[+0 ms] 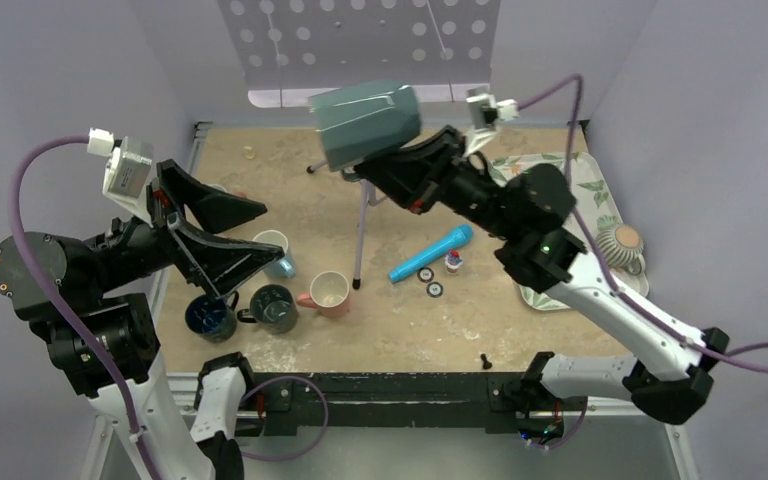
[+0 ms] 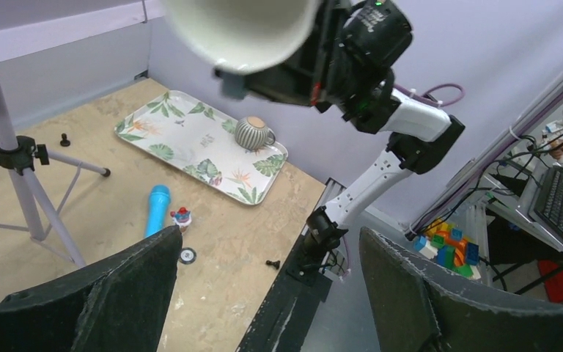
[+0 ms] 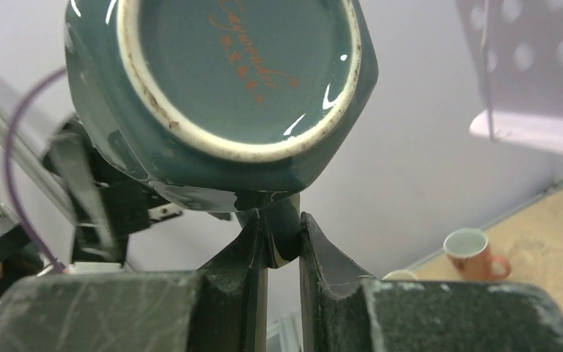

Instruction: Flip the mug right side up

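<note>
My right gripper [image 1: 392,160] is shut on the handle of a teal-grey mug [image 1: 365,122] and holds it high above the back middle of the table. The mug is tilted on its side. In the right wrist view its base [image 3: 227,73] faces the camera, and the fingers [image 3: 322,249] pinch the dark handle [image 3: 282,238]. In the left wrist view its white inside [image 2: 238,29] shows at the top. My left gripper [image 1: 260,232] is open and empty above the mugs at the left; it also shows in the left wrist view [image 2: 267,242].
On the table stand a white-and-blue mug [image 1: 272,245], a pink mug [image 1: 328,290], a dark green mug [image 1: 273,305] and a dark blue mug [image 1: 208,315]. A tripod [image 1: 363,220], a blue toy microphone [image 1: 430,255] and a leaf-print tray [image 1: 580,195] holding a striped mug [image 1: 620,240] lie to the right.
</note>
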### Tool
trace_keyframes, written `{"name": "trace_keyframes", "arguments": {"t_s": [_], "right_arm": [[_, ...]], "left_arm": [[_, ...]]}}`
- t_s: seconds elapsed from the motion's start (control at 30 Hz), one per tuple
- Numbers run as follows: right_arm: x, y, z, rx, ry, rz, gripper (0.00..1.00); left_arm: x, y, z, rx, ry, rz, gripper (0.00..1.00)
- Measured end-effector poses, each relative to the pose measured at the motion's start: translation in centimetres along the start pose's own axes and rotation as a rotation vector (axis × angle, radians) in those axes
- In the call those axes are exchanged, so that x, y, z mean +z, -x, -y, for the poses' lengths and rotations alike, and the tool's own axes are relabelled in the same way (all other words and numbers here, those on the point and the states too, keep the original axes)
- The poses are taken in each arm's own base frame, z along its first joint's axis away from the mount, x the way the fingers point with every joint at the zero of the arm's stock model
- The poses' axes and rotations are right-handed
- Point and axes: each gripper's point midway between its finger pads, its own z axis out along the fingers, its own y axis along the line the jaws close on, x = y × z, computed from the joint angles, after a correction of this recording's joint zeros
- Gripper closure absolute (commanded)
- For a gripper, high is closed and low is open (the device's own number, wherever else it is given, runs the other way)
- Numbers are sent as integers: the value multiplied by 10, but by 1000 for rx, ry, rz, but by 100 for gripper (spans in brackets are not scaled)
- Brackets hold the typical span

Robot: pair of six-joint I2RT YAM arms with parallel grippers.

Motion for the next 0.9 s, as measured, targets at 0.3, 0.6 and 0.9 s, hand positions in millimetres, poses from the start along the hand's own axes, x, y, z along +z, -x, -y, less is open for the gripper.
{"name": "trace_keyframes", "arguments": {"t_s": [0.3,0.6,0.9], "right_arm": [[44,-92,6,68,5,-190,100],[61,-99,-38,93,116,-193,100],[78,-151,-37,135,114,-281,97]], "left_arm": [[-1,10,20,40,-30,2,8],[1,25,21,112,9,64,26],[1,23,-9,114,100,99,100]]}}
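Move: The grey-green mug, held by the right hand, lies about 13 cm ahead of the left hand, 17 cm to its right and 9 cm higher. From the right hand, the left gripper is roughly 18 cm left, 7 cm back and 6 cm lower. Far below the left hand, some 48 cm down, stand the light-blue mug, 20 cm ahead and 7 cm left, and the pink mug, 11 cm ahead and 5 cm right. Right hand carries the mug about 15 cm left, sinking some 6 cm, and left fingers close on its rim. ##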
